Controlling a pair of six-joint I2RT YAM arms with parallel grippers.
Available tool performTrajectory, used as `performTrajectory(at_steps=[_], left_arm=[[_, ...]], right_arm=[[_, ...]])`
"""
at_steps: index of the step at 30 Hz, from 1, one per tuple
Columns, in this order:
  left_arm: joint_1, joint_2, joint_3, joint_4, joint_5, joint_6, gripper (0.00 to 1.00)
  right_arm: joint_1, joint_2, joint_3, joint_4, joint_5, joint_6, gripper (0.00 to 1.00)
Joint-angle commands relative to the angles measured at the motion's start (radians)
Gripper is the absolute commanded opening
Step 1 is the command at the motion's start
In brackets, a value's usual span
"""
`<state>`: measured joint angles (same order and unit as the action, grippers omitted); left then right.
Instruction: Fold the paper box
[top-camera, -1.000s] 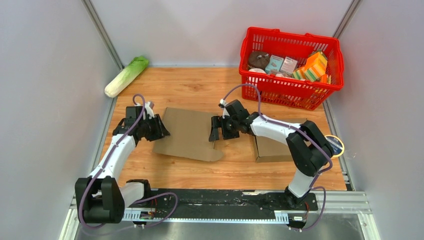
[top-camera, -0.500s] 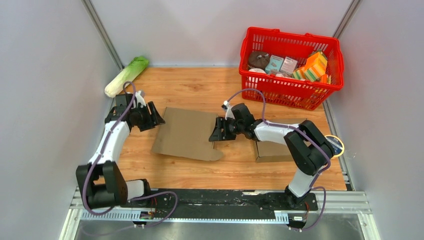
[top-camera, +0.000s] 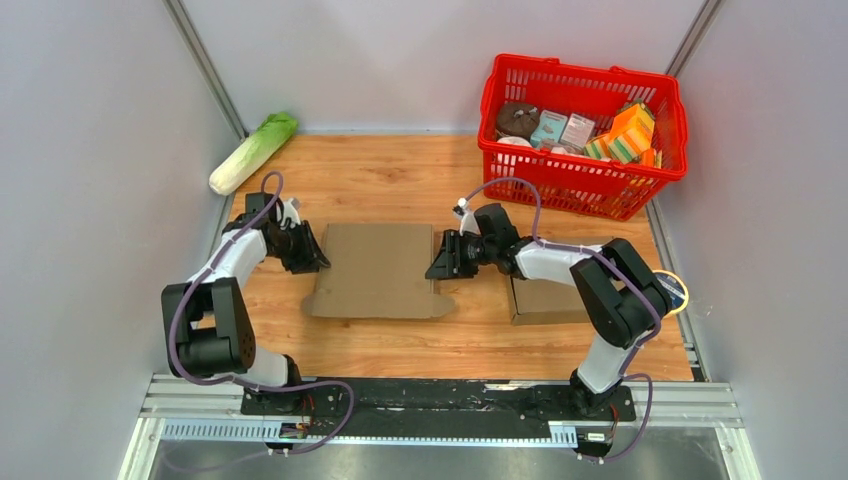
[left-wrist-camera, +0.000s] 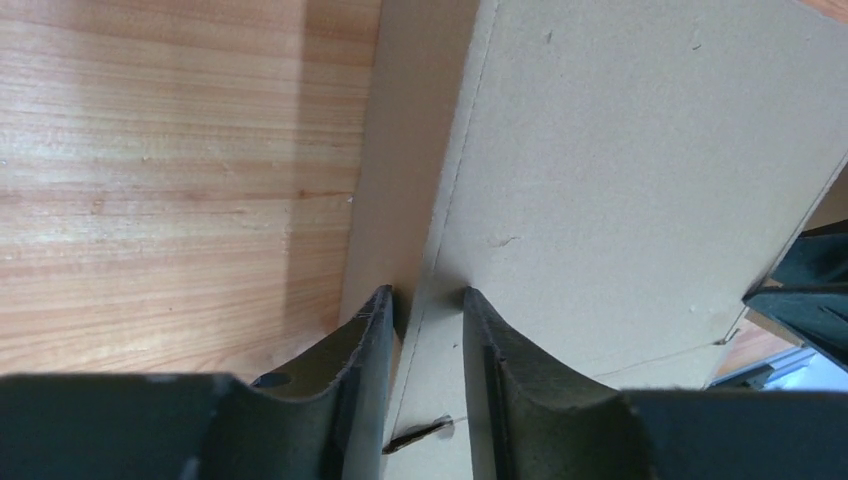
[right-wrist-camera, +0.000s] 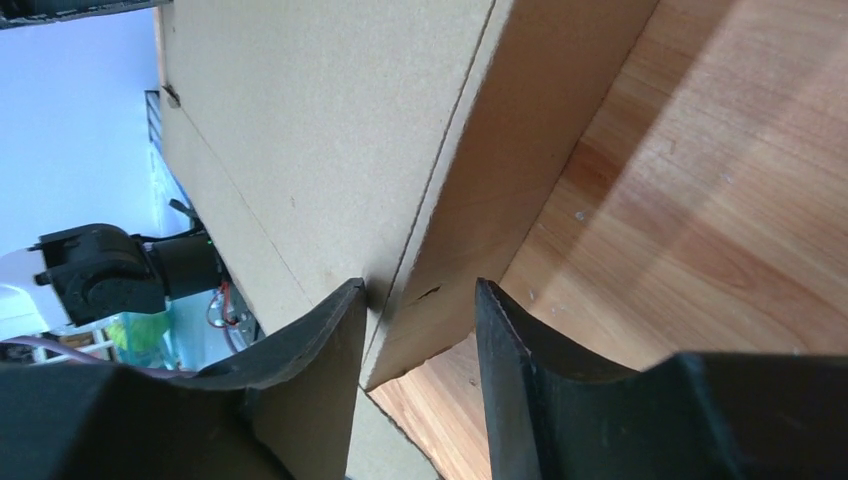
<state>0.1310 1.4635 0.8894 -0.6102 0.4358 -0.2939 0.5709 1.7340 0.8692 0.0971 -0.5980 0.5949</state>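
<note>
The paper box (top-camera: 378, 270) is a brown cardboard box with its side walls folded up, lying on the wooden table between the arms. My left gripper (top-camera: 318, 260) is at its left edge and my right gripper (top-camera: 437, 265) at its right edge. In the left wrist view the left gripper (left-wrist-camera: 427, 295) is shut on the box (left-wrist-camera: 620, 150), with the folded edge between its fingers. In the right wrist view the right gripper (right-wrist-camera: 419, 285) is closing around the box's raised edge. One finger is over the top panel, the other beside the side flap.
A red basket (top-camera: 560, 185) full of groceries stands at the back right. A cabbage (top-camera: 252, 152) lies at the back left by the wall. A second cardboard box (top-camera: 545, 300) sits under the right arm, with a small ring (top-camera: 672, 292) beside it.
The box has turned from skewed to square with the table and shifted slightly right. The left gripper swung away and came back to the left edge. Both grippers narrowed onto the box's edges.
</note>
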Motion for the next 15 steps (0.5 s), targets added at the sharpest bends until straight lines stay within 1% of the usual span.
performTrajectory(at_steps=[1,4,5,7,8,9,11,13,15], left_arm=[[0.002,-0.049,-0.043,0.027,0.01,-0.017,0.36],[0.002,-0.068,-0.085,0.081,0.059,-0.06,0.38],[0.002,-0.077,-0.101,0.127,0.069,-0.091,0.38],[0.002,-0.098,-0.133,0.151,0.084,-0.112,0.39],[0.002,-0.129,-0.142,0.176,0.089,-0.131,0.43],[0.002,-0.15,-0.155,0.187,0.092,-0.137,0.46],[0.002,-0.217,-0.158,0.167,0.075,-0.13,0.57],[0.002,-0.264,-0.146,0.126,0.031,-0.122,0.74],[0.004,-0.319,-0.138,0.099,0.012,-0.106,0.75]], right_arm=[[-0.022,0.019,0.027,0.058,-0.078,0.068,0.45],[-0.045,0.035,0.017,0.119,-0.132,0.154,0.4],[-0.049,0.041,0.014,0.127,-0.138,0.176,0.37],[-0.063,0.044,0.011,0.131,-0.143,0.184,0.34],[-0.072,0.05,0.008,0.131,-0.141,0.192,0.3],[-0.078,0.052,-0.002,0.142,-0.144,0.2,0.29],[-0.092,0.061,-0.021,0.185,-0.167,0.224,0.28],[-0.108,0.068,-0.039,0.225,-0.187,0.25,0.26],[-0.117,0.075,-0.045,0.228,-0.189,0.246,0.23]])
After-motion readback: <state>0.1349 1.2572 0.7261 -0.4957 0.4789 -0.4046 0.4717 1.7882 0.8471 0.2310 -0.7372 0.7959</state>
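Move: The paper box lies between my hands: its middle is about 11 cm to the right of my left hand and roughly 9 cm to the left of my right hand, some 2 cm ahead of both and 3 cm lower. Its front flap sticks out towards me, centred 7 cm back from either hand, 11 cm right of the left hand and 9 cm left of the right one. The other folded box sits about 26 cm right of my right hand, 2 cm back, 4 cm lower. My right hand closes its half-open fingers at the box's right edge by the front corner, about halving their gap, as it goes roughly 2 cm forward, a bit right and up, and rolls some 15 degrees. My left hand eases back and right along the left edge, then spreads its fingers wide and lifts 1.5 cm, coming free of that edge. ##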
